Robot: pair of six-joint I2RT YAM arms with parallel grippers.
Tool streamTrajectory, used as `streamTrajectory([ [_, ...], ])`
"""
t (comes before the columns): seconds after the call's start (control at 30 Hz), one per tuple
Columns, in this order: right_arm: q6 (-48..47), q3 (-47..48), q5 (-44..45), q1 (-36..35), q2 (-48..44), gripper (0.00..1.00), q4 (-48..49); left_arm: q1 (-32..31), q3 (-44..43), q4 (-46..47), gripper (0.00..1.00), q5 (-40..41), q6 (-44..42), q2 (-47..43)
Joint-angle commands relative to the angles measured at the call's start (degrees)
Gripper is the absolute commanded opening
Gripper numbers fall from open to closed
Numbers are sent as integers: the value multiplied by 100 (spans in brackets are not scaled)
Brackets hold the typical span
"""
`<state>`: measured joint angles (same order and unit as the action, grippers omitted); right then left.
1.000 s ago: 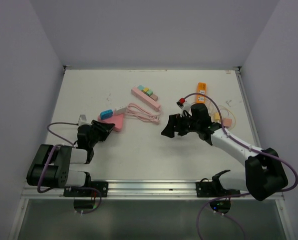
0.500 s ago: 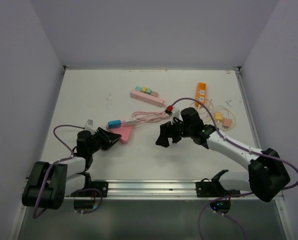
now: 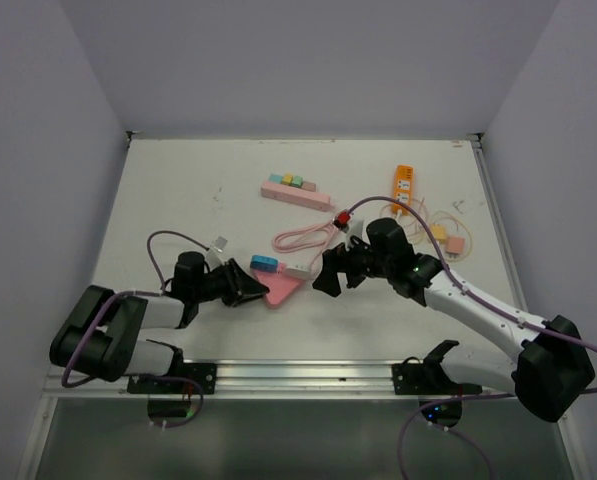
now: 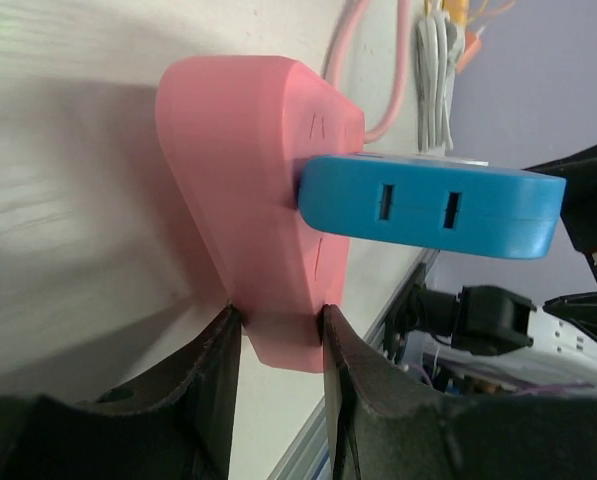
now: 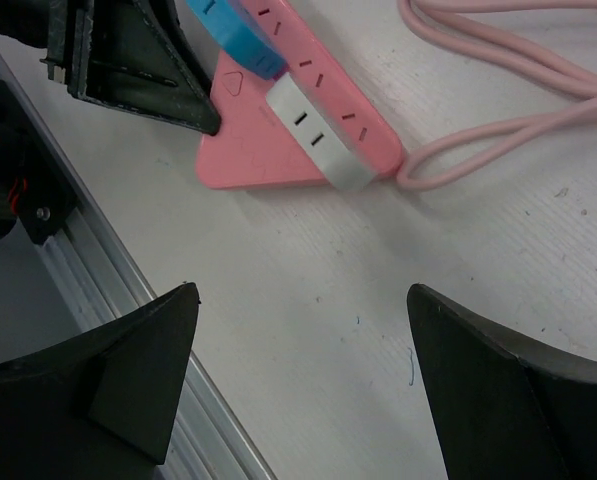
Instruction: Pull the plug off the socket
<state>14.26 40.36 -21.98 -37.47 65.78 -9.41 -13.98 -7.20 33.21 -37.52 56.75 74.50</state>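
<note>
A pink triangular socket [image 3: 283, 289] lies flat near the table's front, with a blue plug [image 3: 265, 264] and a white plug [image 3: 298, 271] seated in its top face. My left gripper [image 3: 250, 294] is shut on the socket's near corner [image 4: 278, 335], a finger pressed on each side. From the left wrist the blue plug [image 4: 428, 205] juts out of the pink body [image 4: 248, 190]. My right gripper [image 3: 328, 273] hovers open just right of the socket. Its view holds the socket [image 5: 268, 160], the blue plug [image 5: 233, 35] and the white plug [image 5: 318, 135], with bare table between its jaws [image 5: 300, 295].
The socket's pink cable [image 3: 300, 238] loops behind it. A second pink strip with coloured plugs [image 3: 296, 192] lies farther back, an orange strip [image 3: 403, 186] and small corded pieces [image 3: 448, 238] at the back right. A metal rail [image 3: 298, 374] runs along the near edge.
My left gripper has dragged the pink socket and its plugs right and nearer to the front edge. My right gripper has moved only a little, still open.
</note>
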Motion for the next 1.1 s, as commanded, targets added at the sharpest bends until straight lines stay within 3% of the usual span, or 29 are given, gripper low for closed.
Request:
streamTrajectory([
  [0.0, -73, 174, 246, -93, -162, 89, -96, -315, -237, -773, 0, -220, -999, 872],
  [0.1, -108, 174, 360, -155, -188, 89, -175, -378, -720, -755, 3, -466, -1227, 1443],
  [0.2, -117, 165, 422, -190, -249, 89, -254, -378, -1116, -693, 16, -493, -1246, 1629],
  [0.4, -125, 156, 484, -225, -276, 89, -254, -386, -1056, -386, 59, -423, -1018, 1366],
  [0.6, -99, 156, 528, -287, -223, 89, -158, -439, -442, 45, 84, -134, -562, 910],
  [0.77, -143, 244, 835, -383, -197, 89, -228, -570, 246, 99, 87, 989, 248, -504],
  [0.9, -64, 323, 1107, -427, -83, 89, -176, -1525, -123, -1681, 86, 2711, 607, -1988],
  [0.93, 6, 323, 1160, -445, -48, 89, -149, -1703, -193, -1921, 86, 3298, 766, -2166],
  [1.07, 156, 323, 1362, -463, 23, 88, -35, -2214, -194, -2293, 83, 4207, 1767, -2686],
])
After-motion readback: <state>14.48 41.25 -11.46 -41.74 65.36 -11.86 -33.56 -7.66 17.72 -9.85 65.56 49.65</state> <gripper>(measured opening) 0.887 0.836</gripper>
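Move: The pink socket is already pinched at its near corner between the left fingertips, its middle about 3 cm to the right, 1 cm ahead and 1 cm lower. The blue plug stands some 4 cm ahead, level sideways and about 2 cm higher; the white plug about 7 cm right and 3 cm ahead. The coiled pink cord lies roughly 11 cm ahead, 8 cm right. From the right hand the socket's middle is about 8 cm left, 1 cm back and 10 cm below. The pink socket, still pinched at its corner, is shoved about 3.5 cm to the right and slightly forward by the left hand, which turns clockwise some 15 degrees. There the left fingers open wide and let go; the hand eases back and a little left off the corner, then rises about 4 cm clear of the socket, turning counter-clockwise. ##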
